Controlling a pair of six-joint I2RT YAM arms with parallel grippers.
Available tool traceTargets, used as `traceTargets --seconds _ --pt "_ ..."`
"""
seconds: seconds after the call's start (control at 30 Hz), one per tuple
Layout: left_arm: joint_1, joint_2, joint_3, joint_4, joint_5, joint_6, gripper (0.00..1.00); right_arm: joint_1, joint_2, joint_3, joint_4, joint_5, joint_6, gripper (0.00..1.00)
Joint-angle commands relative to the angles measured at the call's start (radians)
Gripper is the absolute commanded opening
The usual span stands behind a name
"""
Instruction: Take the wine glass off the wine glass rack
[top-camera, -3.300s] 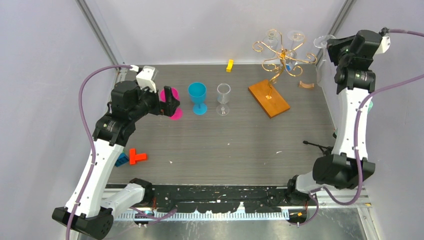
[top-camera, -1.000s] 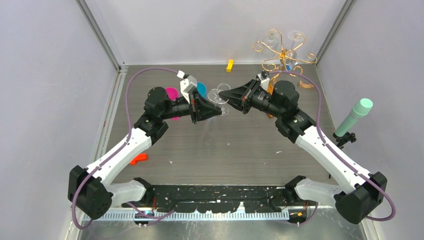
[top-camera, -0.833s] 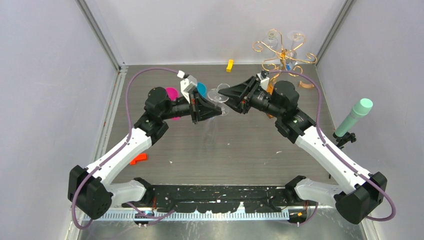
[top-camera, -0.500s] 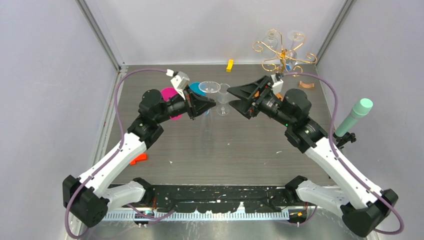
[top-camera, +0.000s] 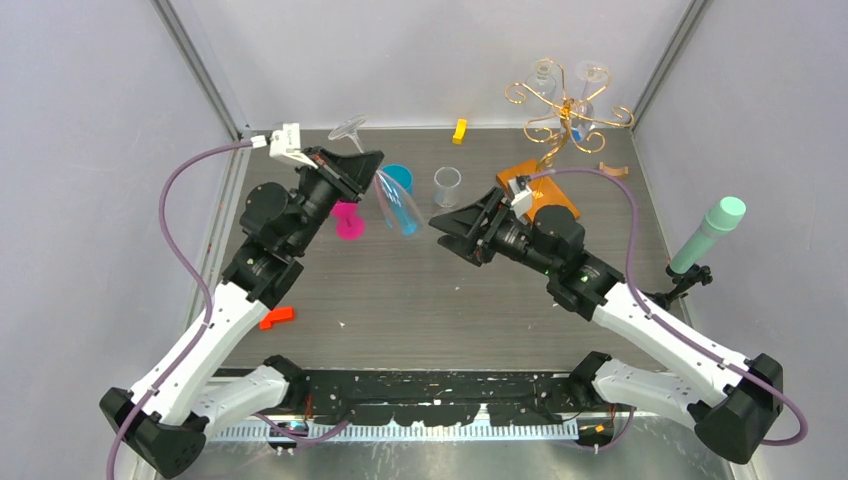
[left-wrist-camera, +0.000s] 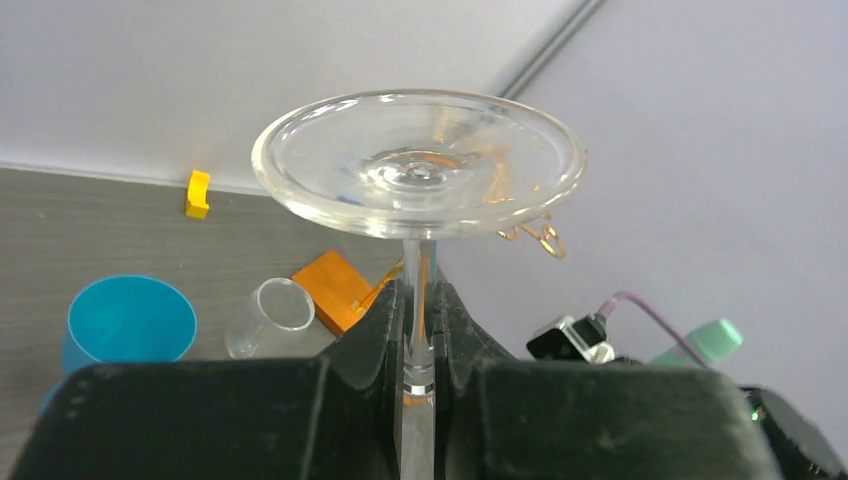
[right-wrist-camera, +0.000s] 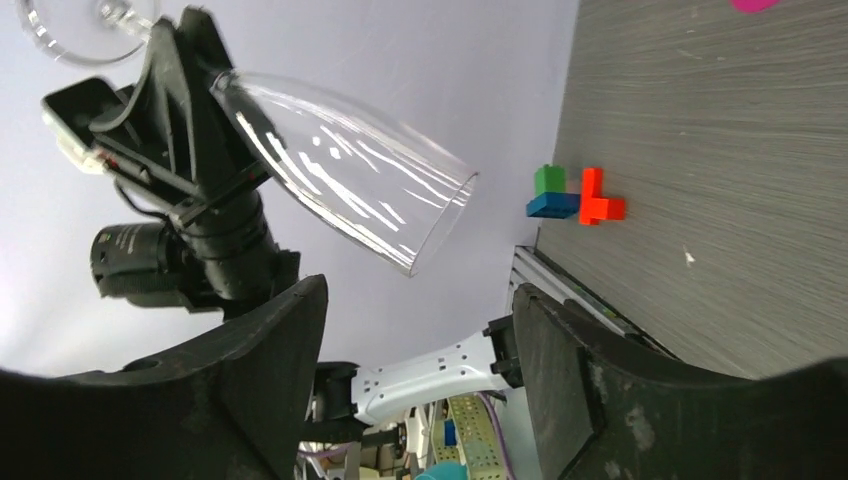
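A clear wine glass (top-camera: 397, 207) hangs tilted over the table's back left, foot (top-camera: 347, 128) up and bowl slanting down. My left gripper (top-camera: 364, 166) is shut on its stem (left-wrist-camera: 418, 330) just under the foot (left-wrist-camera: 418, 165). My right gripper (top-camera: 446, 228) stands open mid-table, apart from the glass, its jaws wide around nothing (right-wrist-camera: 418, 297). In the right wrist view the bowl (right-wrist-camera: 340, 170) shows beyond them. The gold wire wine glass rack (top-camera: 566, 106) stands at the back right on its orange base (top-camera: 530, 178), with two more glasses (top-camera: 592, 74) hanging on it.
A blue cup (top-camera: 394, 179), a clear cup (top-camera: 447, 186) and a pink cup (top-camera: 349, 222) stand at the back. A yellow block (top-camera: 459, 130), a red block (top-camera: 275, 317) and a teal cylinder (top-camera: 708, 234) on the right also show.
The right gripper opened, let go of the glass and drew back toward the near side. The left arm lifted the glass up and to the left, tilting it.
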Motion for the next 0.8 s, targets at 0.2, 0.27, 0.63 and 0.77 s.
traceTargets --seconds 0.2,0.27,0.63,0.77 --pt "0.001 -0.049 -0.033 0.054 -0.147 -0.357 0.0 0.07 0.019 -0.014 0.362 0.023 0.019 0.66" --pt "0.001 -0.06 -0.052 0.073 -0.154 -0.387 0.0 0.071 0.021 -0.022 0.387 0.032 0.032 0.63" --pt "0.001 -0.088 -0.148 0.171 -0.171 -0.513 0.0 0.079 0.091 -0.006 0.492 0.036 0.056 0.43" --pt "0.001 -0.092 -0.223 0.311 -0.185 -0.561 0.0 0.084 0.111 -0.007 0.541 0.059 0.068 0.4"
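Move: The clear wine glass is already pinched by its stem in the left hand, its bowl about 4 cm back, 2 cm right and 5 cm below. The right gripper, open, is some 7 cm back, 10 cm right and 10 cm below the left hand. From the right hand, that bowl's middle is about 3 cm ahead, 8 cm left and 5 cm up; the standing blue glass is roughly 16 cm ahead and 7 cm left, the standing clear glass 16 cm ahead and 2 cm right, both about 22 cm lower. Up some 5 cm, with a slight draw back that largely reverses, and about 3 cm left, the right hand comes to the mouth of the held glass, tilting slightly and narrowing its fingers to about half open. The left hand keeps its pinch on the stem, drifts 2 cm left and rolls nearly 30 degrees, left side down, swinging the bowl right towards the right fingers. ##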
